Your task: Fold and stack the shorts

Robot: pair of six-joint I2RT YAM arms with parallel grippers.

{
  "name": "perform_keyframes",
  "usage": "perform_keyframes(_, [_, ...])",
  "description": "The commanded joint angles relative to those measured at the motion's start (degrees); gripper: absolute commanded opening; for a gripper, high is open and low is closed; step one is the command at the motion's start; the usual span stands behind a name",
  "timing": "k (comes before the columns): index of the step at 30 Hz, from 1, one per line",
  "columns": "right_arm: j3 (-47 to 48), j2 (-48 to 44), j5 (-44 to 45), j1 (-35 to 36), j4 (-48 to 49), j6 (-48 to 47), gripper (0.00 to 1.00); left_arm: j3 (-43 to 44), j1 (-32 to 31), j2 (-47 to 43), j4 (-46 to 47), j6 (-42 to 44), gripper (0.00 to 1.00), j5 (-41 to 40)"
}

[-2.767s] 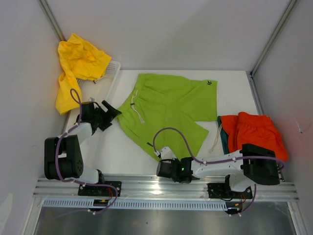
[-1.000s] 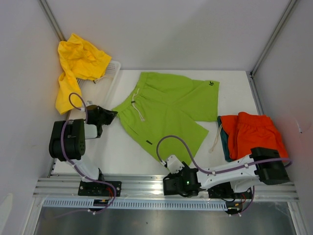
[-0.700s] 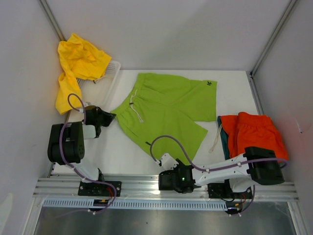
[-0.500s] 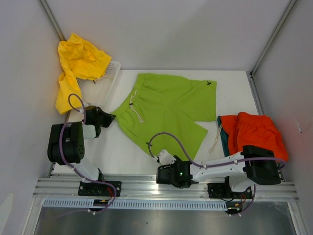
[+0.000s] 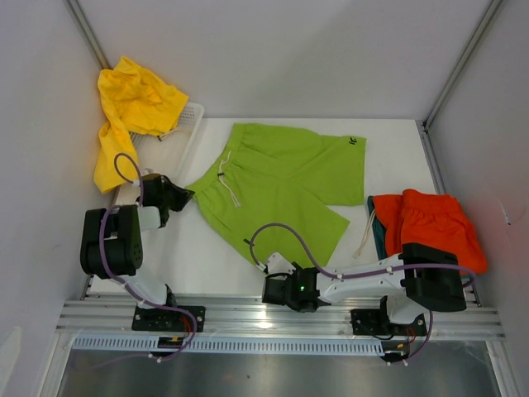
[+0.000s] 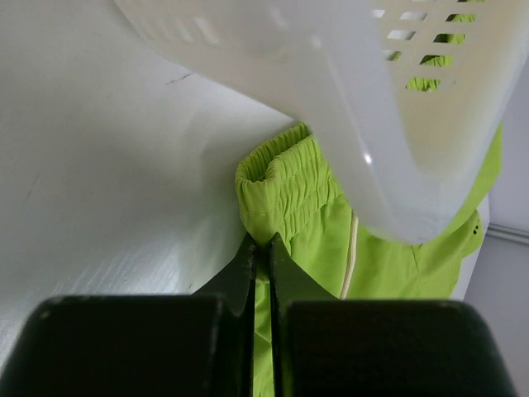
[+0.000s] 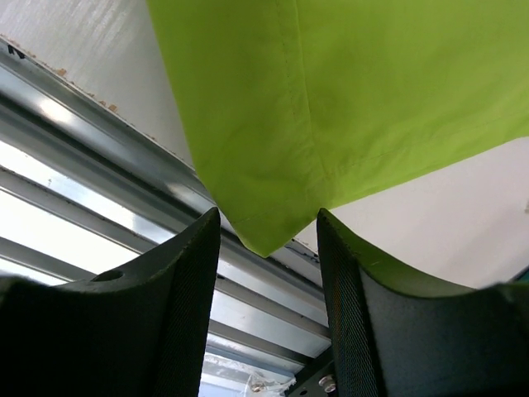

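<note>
The lime green shorts [image 5: 285,186] lie spread flat in the middle of the table. My left gripper [image 5: 180,196] is shut on their waistband corner [image 6: 281,186], with green fabric pinched between the fingertips [image 6: 248,252]. A pale drawstring [image 6: 351,256] runs down beside it. My right gripper [image 5: 270,270] is open at the near hem. In the right wrist view the hem corner [image 7: 266,236] hangs between the fingers [image 7: 186,281], touching neither. Orange-red shorts [image 5: 434,219] lie folded over dark teal shorts [image 5: 379,238] at the right. Yellow shorts [image 5: 132,103] drape over the basket.
The white plastic basket [image 5: 188,124] stands at the back left; its perforated wall [image 6: 355,91] hangs close over my left gripper. The aluminium rail [image 7: 107,132] along the table's near edge lies right under my right gripper. The enclosure walls [image 5: 471,107] close in on both sides.
My right gripper has stayed by the near hem corner of the lime shorts. The left gripper has moved down and closed on the waistband.
</note>
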Motion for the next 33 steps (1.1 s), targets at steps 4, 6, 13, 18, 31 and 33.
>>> perform_keyframes(4, [1.00,1.38,-0.80,0.35,0.79,-0.66,0.40,2.88,0.93,-2.17,-0.95,2.06,0.00,0.17])
perform_keyframes(6, [1.08,1.73,-0.01,0.35,1.14,-0.75,0.20,3.14,1.02,-2.43,-1.21,2.24,0.00,0.17])
perform_keyframes(13, [1.87,-0.28,3.33,2.98,1.75,-0.84,0.00,3.50,2.42,-2.70,-2.80,1.97,0.00,2.35])
perform_keyframes(18, [4.24,-2.66,7.03,12.11,-0.44,1.88,0.00,2.62,4.53,-4.62,-4.89,1.97,0.00,4.92])
perform_keyframes(31, [15.50,-5.47,15.99,26.62,-19.34,17.09,0.00,2.44,8.04,-30.19,-34.41,5.57,0.00,-3.96])
perform_keyframes(33, [15.94,-6.61,16.17,27.42,-18.46,17.00,0.00,0.78,11.90,-35.64,-35.57,5.66,0.00,-1.25])
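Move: The right hand, open, has the green shorts' near leg corner between and just under its fingertips, about 1 cm ahead and 1 cm below. The folded stack lies roughly 37 cm to its right and 14 cm farther out. The left hand still pinches the waistband's end. From it, that leg corner is some 28 cm back and 20 cm right; the basket's middle is about 14 cm ahead and 6 cm left. Right pinches the leg corner, then both hands pull back and up, each lifting its hold about 9 cm. ##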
